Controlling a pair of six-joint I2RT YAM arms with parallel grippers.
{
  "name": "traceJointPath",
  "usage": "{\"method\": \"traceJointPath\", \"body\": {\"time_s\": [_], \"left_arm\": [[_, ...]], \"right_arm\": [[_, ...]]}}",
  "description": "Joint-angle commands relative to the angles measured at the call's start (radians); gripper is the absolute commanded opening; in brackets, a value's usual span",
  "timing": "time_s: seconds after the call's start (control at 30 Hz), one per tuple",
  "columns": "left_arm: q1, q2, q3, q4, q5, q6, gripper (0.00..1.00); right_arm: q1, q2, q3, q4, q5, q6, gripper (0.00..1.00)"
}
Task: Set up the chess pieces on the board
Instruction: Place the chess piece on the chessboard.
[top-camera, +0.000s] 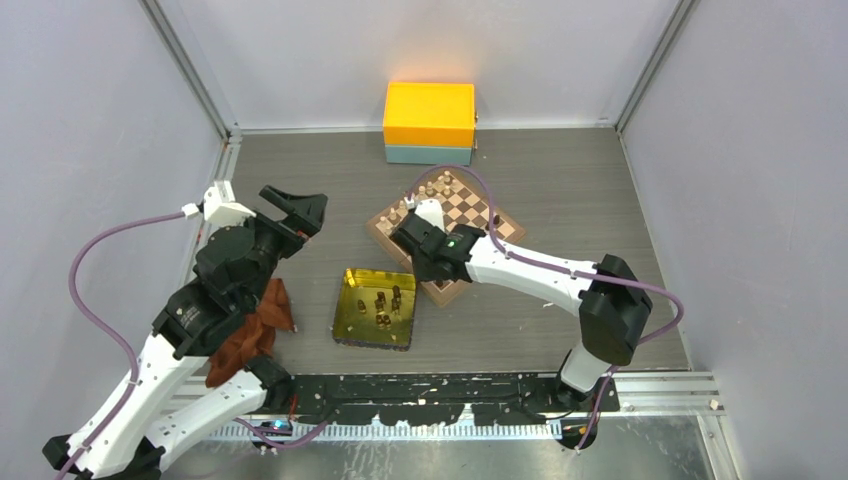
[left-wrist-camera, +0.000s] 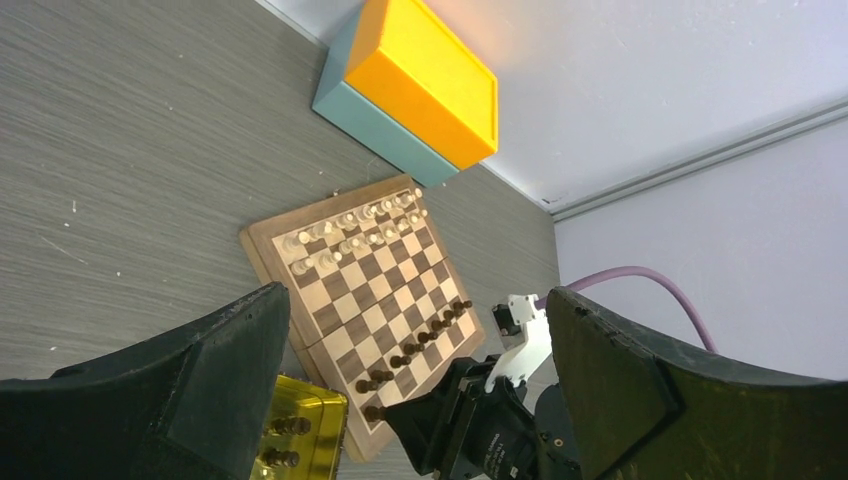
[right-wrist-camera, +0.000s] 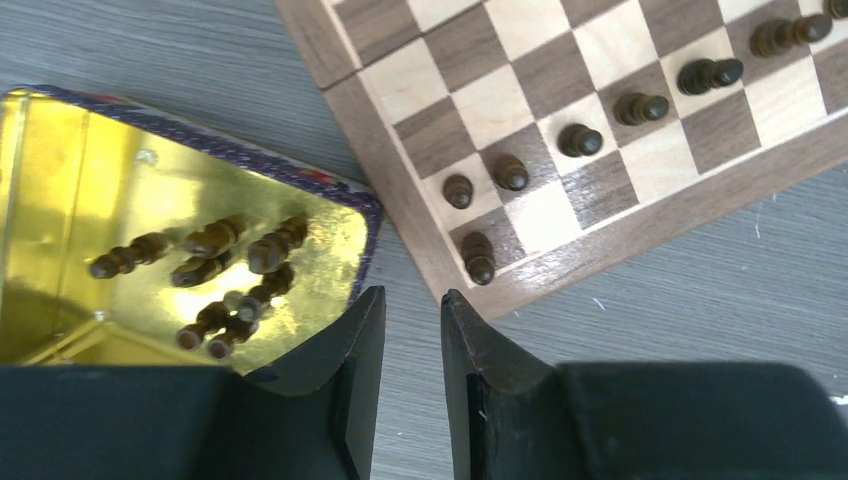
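The board (top-camera: 470, 215) lies turned like a diamond behind the gold tray (top-camera: 350, 318). A row of dark chess pieces (right-wrist-camera: 580, 140) stands along the board's (right-wrist-camera: 520, 60) near edge, and one stands on the corner square (right-wrist-camera: 478, 258). Several more dark pieces (right-wrist-camera: 210, 240) lie in the tray (right-wrist-camera: 60, 180). My right gripper (right-wrist-camera: 412, 293) hovers over the bare table between the tray and the board's corner, open by a narrow gap with nothing in it. My left gripper (left-wrist-camera: 415, 295) is raised at the left, wide open and empty, facing the board (left-wrist-camera: 370, 290).
Pale pieces (left-wrist-camera: 350, 230) fill the board's far rows. An orange and teal box (top-camera: 430, 115) stands behind the board against the back wall. A brown cloth (top-camera: 255, 330) lies under the left arm. Grey walls close in both sides.
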Motion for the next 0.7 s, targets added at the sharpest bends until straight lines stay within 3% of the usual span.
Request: {"method": "traceJointPath", "body": {"time_s": [0.0,0.67], "left_arm": [[-0.005,-0.013,0.000,0.062,-0.009,0.024,1.00],[-0.005,-0.043,-0.114,0.108,-0.211,0.073,1.00]], "right_arm": [[0.030,0.013,0.084,0.012,0.007,-0.034,0.33],[0.094,0.124,0.193,0.059,-0.077,-0.110,0.31]]}}
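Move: The dark chess pieces lying in the gold tray come next: the nearest one is about 6 cm left of the empty right hand, 2 cm back and 8 cm below it. A pair of pieces lies some 3 cm farther left of that one and 1 cm nearer the base. On the board, the corner piece stands level with the hand, 3 cm to its right and 5 cm down. From the left hand the nearest piece is roughly 14 cm right, 2 cm back and 31 cm down. Towards the nearest pieces in the gold tray the right hand swings left about 6 cm, off the board's near corner, arcing up a centimetre and sinking back while the wrist turns some 10 degrees counter-clockwise; its fingers stay a third open, empty and touching nothing. The left hand, wide open, drifts down and left, some 3 cm each way. ##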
